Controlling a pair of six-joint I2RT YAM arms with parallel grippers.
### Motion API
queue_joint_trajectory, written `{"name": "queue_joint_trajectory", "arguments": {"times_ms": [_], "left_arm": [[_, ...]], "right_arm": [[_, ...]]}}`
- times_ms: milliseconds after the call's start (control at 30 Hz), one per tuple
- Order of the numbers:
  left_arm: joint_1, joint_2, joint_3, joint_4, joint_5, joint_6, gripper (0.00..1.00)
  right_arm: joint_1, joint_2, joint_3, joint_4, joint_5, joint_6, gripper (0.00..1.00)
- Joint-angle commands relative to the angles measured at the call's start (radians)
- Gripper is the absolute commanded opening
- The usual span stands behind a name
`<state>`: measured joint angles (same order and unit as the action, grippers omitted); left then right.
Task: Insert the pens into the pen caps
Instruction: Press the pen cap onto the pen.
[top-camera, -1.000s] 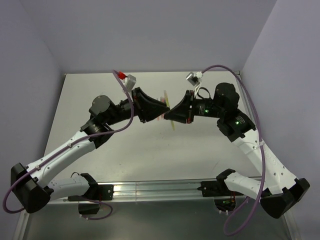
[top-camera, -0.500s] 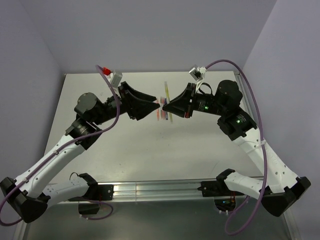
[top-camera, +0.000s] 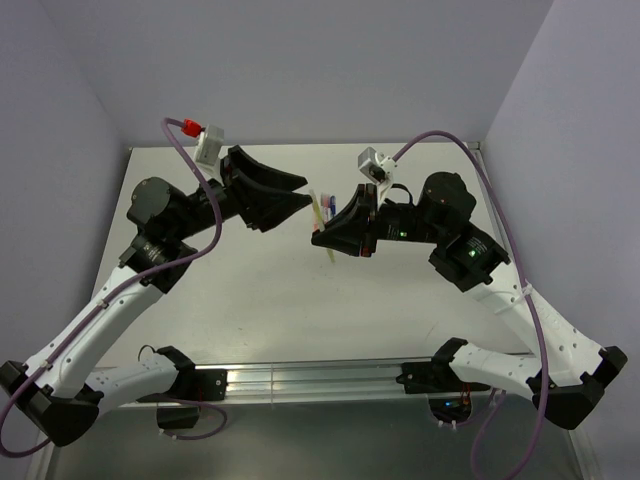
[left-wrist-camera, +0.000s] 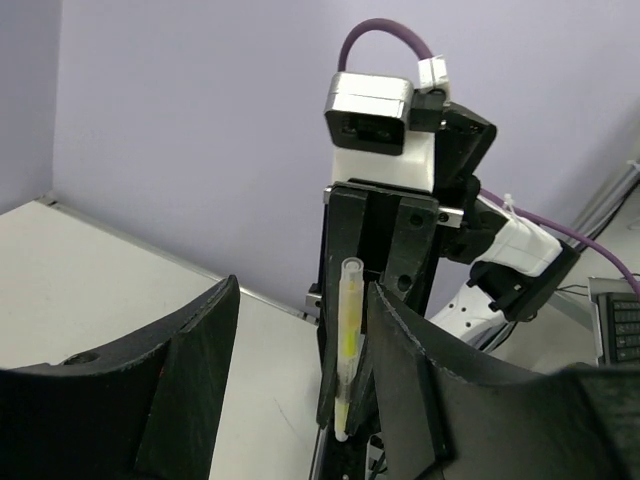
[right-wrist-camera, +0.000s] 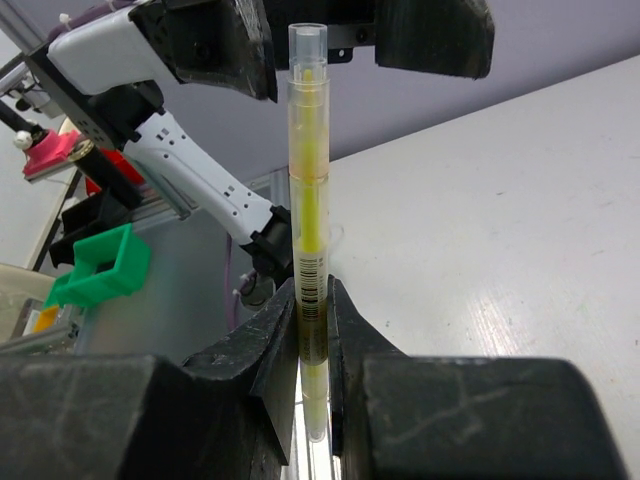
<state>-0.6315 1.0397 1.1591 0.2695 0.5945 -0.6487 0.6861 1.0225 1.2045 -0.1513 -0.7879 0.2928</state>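
A yellow pen (right-wrist-camera: 308, 215) stands upright in my right gripper (right-wrist-camera: 312, 300), which is shut on its lower barrel. A clear pen cap (right-wrist-camera: 307, 90) covers the pen's upper end. From above, this pen (top-camera: 321, 224) hangs over the middle of the table at the right gripper's tips (top-camera: 319, 238). My left gripper (top-camera: 303, 192) is open just left of the pen, not touching it. In the left wrist view the pen (left-wrist-camera: 348, 335) shows between the spread fingers of the left gripper (left-wrist-camera: 300, 290), nearer the right one.
A few small coloured pens (top-camera: 328, 211) lie on the grey table (top-camera: 250, 290) just behind the right gripper. Purple walls close the back and both sides. A metal rail (top-camera: 310, 378) runs along the near edge between the arm bases.
The left gripper has opened, let go of the pen's end and drawn back to the left. The right gripper kept its hold and carried the pen slightly left.
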Motion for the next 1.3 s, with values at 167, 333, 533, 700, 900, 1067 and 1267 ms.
{"name": "queue_joint_trajectory", "arguments": {"times_ms": [167,333,533,700,900,1067,1267], "left_arm": [[0.006,0.014,0.033,0.143,0.137,-0.054,0.58],[0.006,0.032,0.036,0.162,0.185,-0.078,0.58],[0.006,0.065,0.03,0.181,0.205,-0.1,0.58],[0.006,0.074,0.024,0.201,0.208,-0.109,0.56],[0.006,0.08,0.025,0.201,0.215,-0.117,0.39],[0.004,0.085,0.022,0.192,0.217,-0.112,0.35],[0.003,0.094,0.021,0.18,0.22,-0.108,0.34]], "right_arm": [[0.032,-0.013,0.027,-0.004,0.006,-0.057,0.0],[0.036,-0.007,0.033,-0.005,0.012,-0.057,0.0],[0.036,-0.001,0.04,-0.005,0.022,-0.052,0.0],[0.038,0.005,0.043,-0.007,0.021,-0.05,0.0],[0.038,0.011,0.044,-0.01,0.041,-0.046,0.0],[0.038,0.017,0.05,-0.005,0.05,-0.035,0.0],[0.038,0.027,0.059,-0.008,0.059,-0.029,0.0]]}}
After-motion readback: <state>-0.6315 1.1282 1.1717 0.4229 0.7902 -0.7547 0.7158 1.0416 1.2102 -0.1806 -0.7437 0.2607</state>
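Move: The yellow pen's clear cap, its upper end, is some 4 cm to the right of the open left gripper, about 1 cm back and 2 cm higher. The right gripper, which grips the pen's lower part, stands roughly 4 cm back and 4 cm right of the left gripper and 8 cm lower. From the right gripper the cap's end is about 3 cm ahead, 1 cm left and 9 cm up. Bring the empty left gripper back about 2 cm, with a slight rise that you take back again, then about 2 cm right towards the cap, turning it some 10 degrees clockwise so its fingers line up either side of the cap. Then narrow them from over half open to about a third and hold there. Keep the right fingers on the pen as that hand sinks about 1 cm. ##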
